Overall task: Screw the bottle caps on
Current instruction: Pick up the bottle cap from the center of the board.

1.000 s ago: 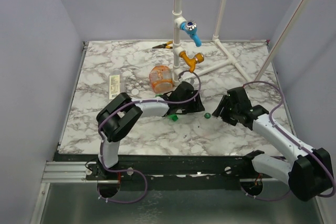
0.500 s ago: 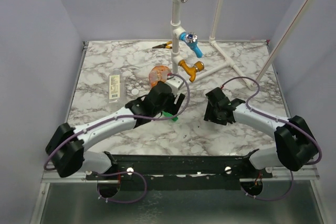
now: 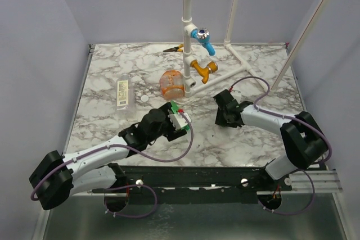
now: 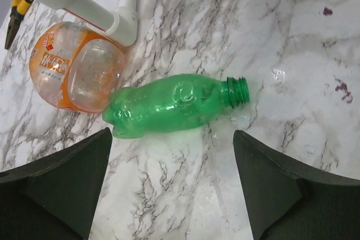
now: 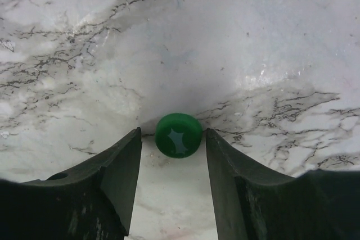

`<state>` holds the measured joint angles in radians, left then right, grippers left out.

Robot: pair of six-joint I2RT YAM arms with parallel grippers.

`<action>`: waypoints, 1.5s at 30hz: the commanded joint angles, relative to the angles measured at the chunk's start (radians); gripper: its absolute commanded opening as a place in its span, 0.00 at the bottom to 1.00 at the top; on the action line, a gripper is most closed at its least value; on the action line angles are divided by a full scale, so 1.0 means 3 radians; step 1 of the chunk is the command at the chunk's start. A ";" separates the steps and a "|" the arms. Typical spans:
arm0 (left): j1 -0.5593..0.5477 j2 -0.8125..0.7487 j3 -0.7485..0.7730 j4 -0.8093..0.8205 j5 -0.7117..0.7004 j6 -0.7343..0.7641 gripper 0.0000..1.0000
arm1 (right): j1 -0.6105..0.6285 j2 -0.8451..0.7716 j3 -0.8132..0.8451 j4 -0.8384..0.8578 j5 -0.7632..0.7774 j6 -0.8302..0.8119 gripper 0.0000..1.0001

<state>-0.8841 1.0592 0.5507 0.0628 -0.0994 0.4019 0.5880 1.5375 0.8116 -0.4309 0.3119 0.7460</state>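
Note:
The slim green bottle (image 4: 174, 102) lies on its side on the marble, its open neck pointing right and its base against the wide orange bottle (image 4: 73, 66). My left gripper (image 4: 171, 195) is open wide just short of the green bottle and holds nothing. The dark green cap (image 5: 178, 135) sits on the table between the tips of my right gripper (image 5: 172, 139); the jaws stand close on either side, with a small gap on the left. From above, the right gripper (image 3: 222, 115) hides that cap. The clear labelled bottle (image 3: 122, 93) and a white cap (image 3: 145, 98) lie at the left.
A white pipe frame (image 3: 188, 21) with a blue tap (image 3: 201, 36) and an orange tap (image 3: 203, 70) stands behind the orange bottle (image 3: 172, 82). Yellow-handled pliers (image 3: 173, 49) lie at the far edge. Walls close in the table on three sides.
My left gripper has opened, let go of the green bottle and drawn back toward the near left. My right gripper has moved left over the green cap, its jaws narrowing around it.

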 commanded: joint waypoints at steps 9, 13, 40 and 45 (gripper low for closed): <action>-0.0006 -0.0117 -0.0349 0.0235 0.0452 0.1385 0.91 | 0.0028 0.0214 0.0057 0.0067 0.0128 -0.0058 0.42; -0.0033 -0.0026 -0.0358 0.0168 0.0553 0.1692 0.91 | 0.0029 0.0149 -0.0023 0.0078 0.0073 -0.0032 0.42; 0.0213 0.1542 0.0566 -0.0117 0.0790 0.2860 0.97 | 0.0029 -0.0212 -0.0322 0.0187 -0.0220 -0.0036 0.33; 0.0234 0.1646 0.0636 -0.0387 0.0842 0.2884 0.91 | 0.0029 -0.0293 -0.0357 0.0160 -0.0223 -0.0051 0.33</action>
<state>-0.8169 1.5295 0.7258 0.0578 0.0914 1.2263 0.5900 1.4746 0.7357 -0.3500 0.2703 0.7254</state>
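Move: The green cap lies practically between the right fingertips, about 1 cm ahead and 1 cm lower. From the left hand, the green bottle lies about 8 cm ahead, 1 cm to the right and 10 cm below, its neck slanting back and right. The orange bottle lies some 23 cm ahead of that hand and 3 cm left; the cap is about 4 cm ahead and 21 cm right of it. The green bottle's middle is about 6 cm ahead of the right hand and 20 cm left. Ease the right fingers forward 1 cm around the green cap, close them to pinch its sides, then draw it back about 1.5 cm at table height. Meanwhile sink the open left gripper about 8 cm, drifting slightly back, then sweep it forward and a little right over the green bottle, turning clockwise and rolling its left side up, each some 30 degrees. ##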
